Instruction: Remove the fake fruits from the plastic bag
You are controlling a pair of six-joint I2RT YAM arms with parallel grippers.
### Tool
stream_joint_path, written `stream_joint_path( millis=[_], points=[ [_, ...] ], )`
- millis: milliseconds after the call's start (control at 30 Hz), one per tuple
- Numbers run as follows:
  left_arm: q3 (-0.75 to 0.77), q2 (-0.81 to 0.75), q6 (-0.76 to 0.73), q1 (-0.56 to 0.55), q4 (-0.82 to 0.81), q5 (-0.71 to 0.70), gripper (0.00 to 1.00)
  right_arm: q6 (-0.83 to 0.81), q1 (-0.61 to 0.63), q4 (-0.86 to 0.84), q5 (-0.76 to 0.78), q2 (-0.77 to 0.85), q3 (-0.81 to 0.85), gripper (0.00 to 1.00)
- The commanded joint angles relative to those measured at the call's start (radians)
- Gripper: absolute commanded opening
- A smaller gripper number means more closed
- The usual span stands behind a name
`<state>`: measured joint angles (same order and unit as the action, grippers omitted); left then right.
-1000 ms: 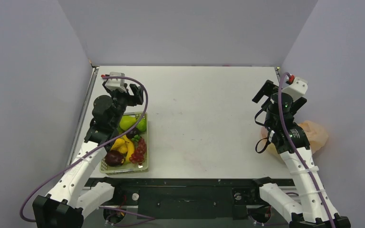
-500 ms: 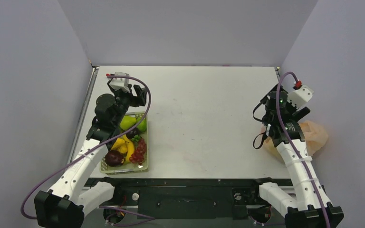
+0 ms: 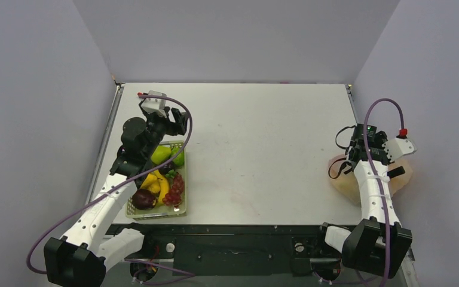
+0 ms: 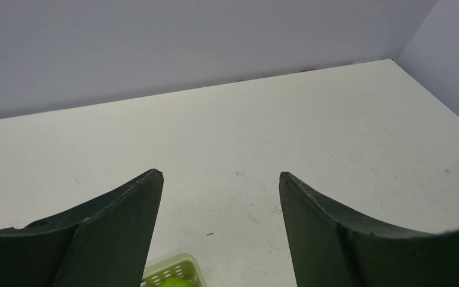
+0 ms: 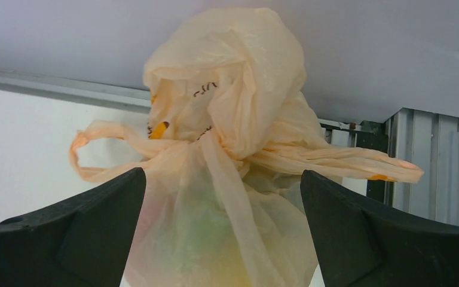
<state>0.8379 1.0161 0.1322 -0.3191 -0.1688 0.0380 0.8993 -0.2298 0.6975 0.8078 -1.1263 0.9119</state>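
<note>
The peach plastic bag [image 5: 233, 89] lies bunched and twisted at its neck, with loop handles trailing to both sides. Faint green, yellow and pink tints of fake fruits [image 5: 215, 239] show through its lower part. My right gripper [image 5: 222, 172] is open, its fingers either side of the bag's body without pinching it. From above, the bag [image 3: 342, 184] sits at the table's right edge under my right wrist. More fake fruits [image 3: 158, 179], yellow, green, red and dark purple, fill the green basket [image 3: 182, 210]. My left gripper [image 3: 176, 122] hovers open and empty beyond the basket.
The basket's far corner [image 4: 173, 269] shows just below my left gripper [image 4: 219, 174]. Grey walls close in the table on three sides. A metal rail [image 5: 48, 81] and the table's right edge run right behind the bag.
My right arm has swung right and down from above the table to over the bag, jaws still wide. The left gripper has shifted slightly to the right, still open.
</note>
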Motion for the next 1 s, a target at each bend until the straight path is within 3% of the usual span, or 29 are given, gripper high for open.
stream_joint_path(
  millis=[0, 200, 400, 533, 800, 900, 967],
  points=[
    [0.037, 0.006, -0.012, -0.008, -0.049, 0.024, 0.69, 0.043, -0.093, -0.069, -0.082, -0.035, -0.02, 0.98],
    [0.04, 0.011, -0.016, -0.009, -0.046, 0.038, 0.69, 0.005, -0.207, -0.172, -0.344, -0.114, -0.06, 0.95],
    [0.039, 0.011, -0.022, -0.018, -0.046, 0.039, 0.69, -0.003, -0.228, -0.256, -0.433, -0.142, -0.115, 0.86],
    [0.04, 0.012, -0.025, -0.018, -0.046, 0.042, 0.69, -0.023, -0.233, -0.284, -0.472, -0.146, -0.124, 0.65],
    [0.047, 0.027, -0.022, -0.018, -0.044, 0.059, 0.69, -0.07, -0.22, -0.32, -0.539, -0.138, -0.136, 0.11],
    [0.052, 0.037, -0.016, -0.018, -0.043, 0.081, 0.69, -0.102, -0.174, -0.316, -0.532, -0.136, -0.122, 0.0],
    [0.056, 0.044, -0.012, -0.018, -0.04, 0.089, 0.69, -0.13, -0.132, -0.303, -0.529, -0.138, -0.101, 0.0]
  ],
)
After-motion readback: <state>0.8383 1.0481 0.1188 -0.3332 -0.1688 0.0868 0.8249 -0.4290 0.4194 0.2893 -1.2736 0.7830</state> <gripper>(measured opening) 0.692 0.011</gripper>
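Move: The gathered neck of the plastic bag lies below my open right hand, about 8 cm down, 2 cm ahead and 2 cm to the right. Its fruit-filled body sits roughly 6 cm left of the hand, level with it fore and aft, and some 11 cm below. One handle loop sticks out about 8 cm beyond the neck, the other about 8 cm back from it. From my left hand, the neck is some 66 cm right, 10 cm back and 22 cm lower. I sink my right hand about 8 cm onto the bag's neck, tipping the fingers some 20 degrees further down as they come in from its left. Then I close them from wide open to nearly shut, pinching the thin gathered plastic, while easing about 3 cm forward and slightly left and turning a little counter-clockwise. ##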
